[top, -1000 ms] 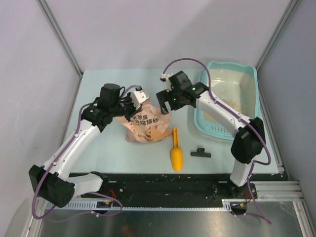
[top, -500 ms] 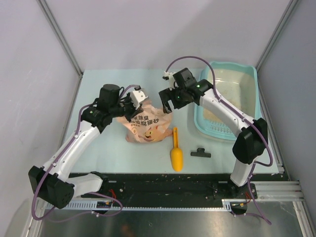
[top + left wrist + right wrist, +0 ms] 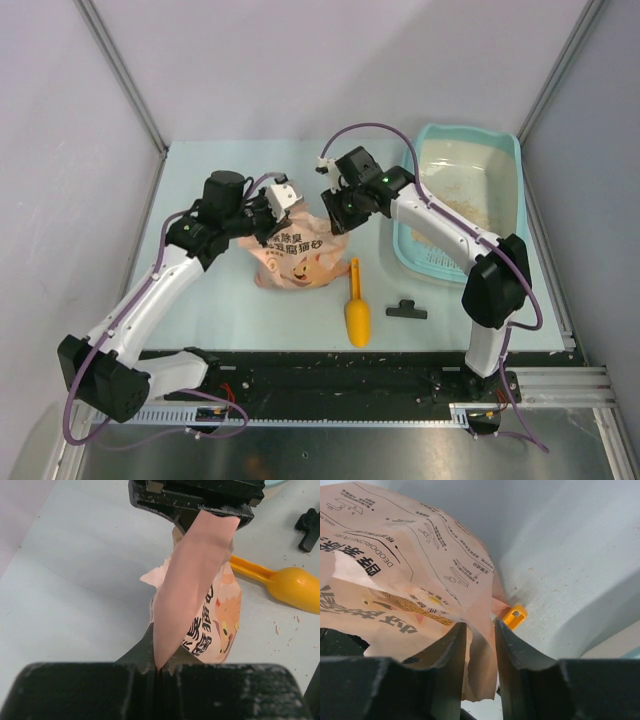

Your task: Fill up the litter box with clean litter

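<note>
The light-teal litter box stands at the far right with a thin layer of pale clean litter inside. The pink-orange printed bag stands on the table between the arms. My left gripper is shut on the bag's upper edge from the left. My right gripper straddles a fold of the bag's opposite edge. Its jaws are narrowed, with a gap still showing beside the fold.
An orange scoop lies just right of the bag, bowl toward the near edge. A small black clip lies beside it, in front of the litter box. Grey walls enclose the table on three sides.
My right gripper has stayed at the bag's edge, and its jaws have narrowed around the fold. The left arm has held still with the bag.
</note>
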Motion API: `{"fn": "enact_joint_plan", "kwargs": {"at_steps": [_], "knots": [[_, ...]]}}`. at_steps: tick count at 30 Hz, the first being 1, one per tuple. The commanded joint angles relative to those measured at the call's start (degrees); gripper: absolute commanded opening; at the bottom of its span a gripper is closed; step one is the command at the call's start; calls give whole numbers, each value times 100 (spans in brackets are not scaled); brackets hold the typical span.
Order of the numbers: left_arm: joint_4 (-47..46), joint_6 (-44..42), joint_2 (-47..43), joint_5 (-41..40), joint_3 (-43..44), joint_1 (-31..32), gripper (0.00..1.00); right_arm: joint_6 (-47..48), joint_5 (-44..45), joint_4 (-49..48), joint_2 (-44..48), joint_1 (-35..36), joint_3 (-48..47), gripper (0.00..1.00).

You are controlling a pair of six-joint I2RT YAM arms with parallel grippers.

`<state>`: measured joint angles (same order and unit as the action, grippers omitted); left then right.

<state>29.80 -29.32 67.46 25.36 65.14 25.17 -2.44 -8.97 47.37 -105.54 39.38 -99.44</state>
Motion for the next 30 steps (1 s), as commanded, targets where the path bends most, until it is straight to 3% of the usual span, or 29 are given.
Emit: {"fn": "enact_joint_plan", "kwargs": {"at_steps": [1, 3, 9, 19, 30], "knots": [[-1143, -344, -111, 135, 183, 67, 0, 94, 36, -9, -55, -35, -207, 17], [-1283, -486, -32, 100, 174, 50, 0, 129, 115, -114, -159, -53, -286, 0], [-1837, -539, 513, 556, 340, -293, 0, 235, 273, -272, -642, -299, -987, 0], [-2110, -575, 1111, 1127, 1378, -513, 0, 454, 220, -597, -917, -527, -1921, 0], [-2119, 153, 58, 1700, -114, -172, 0, 157, -96, -492, -197, -677, -710, 0]]}}
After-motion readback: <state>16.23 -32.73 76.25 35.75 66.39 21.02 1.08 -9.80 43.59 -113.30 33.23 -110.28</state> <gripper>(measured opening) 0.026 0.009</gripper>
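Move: The left gripper already pinches the litter bag; the bag's middle is about 10 cm to its right and 14 cm below, and the litter box about 54 cm right and 15 cm ahead. The bag's right rim sits between the half-closed right fingers, its middle some 9 cm left, 3 cm back and 8 cm below them. From the right hand, the litter box is about 35 cm right and 12 cm ahead; the yellow scoop is 5 cm right and 14 cm back; the black clip is 19 cm right and 16 cm back. Shut the right gripper on the bag's right rim while the left keeps its pinch, then carry both hands forward together, taking the bag away from the scoop: the right about 9 cm with a slight rise, the left about 7.5 cm, drifting 2 cm to the right. Finish by easing back, the right about 1 cm and the left some 3 cm. ##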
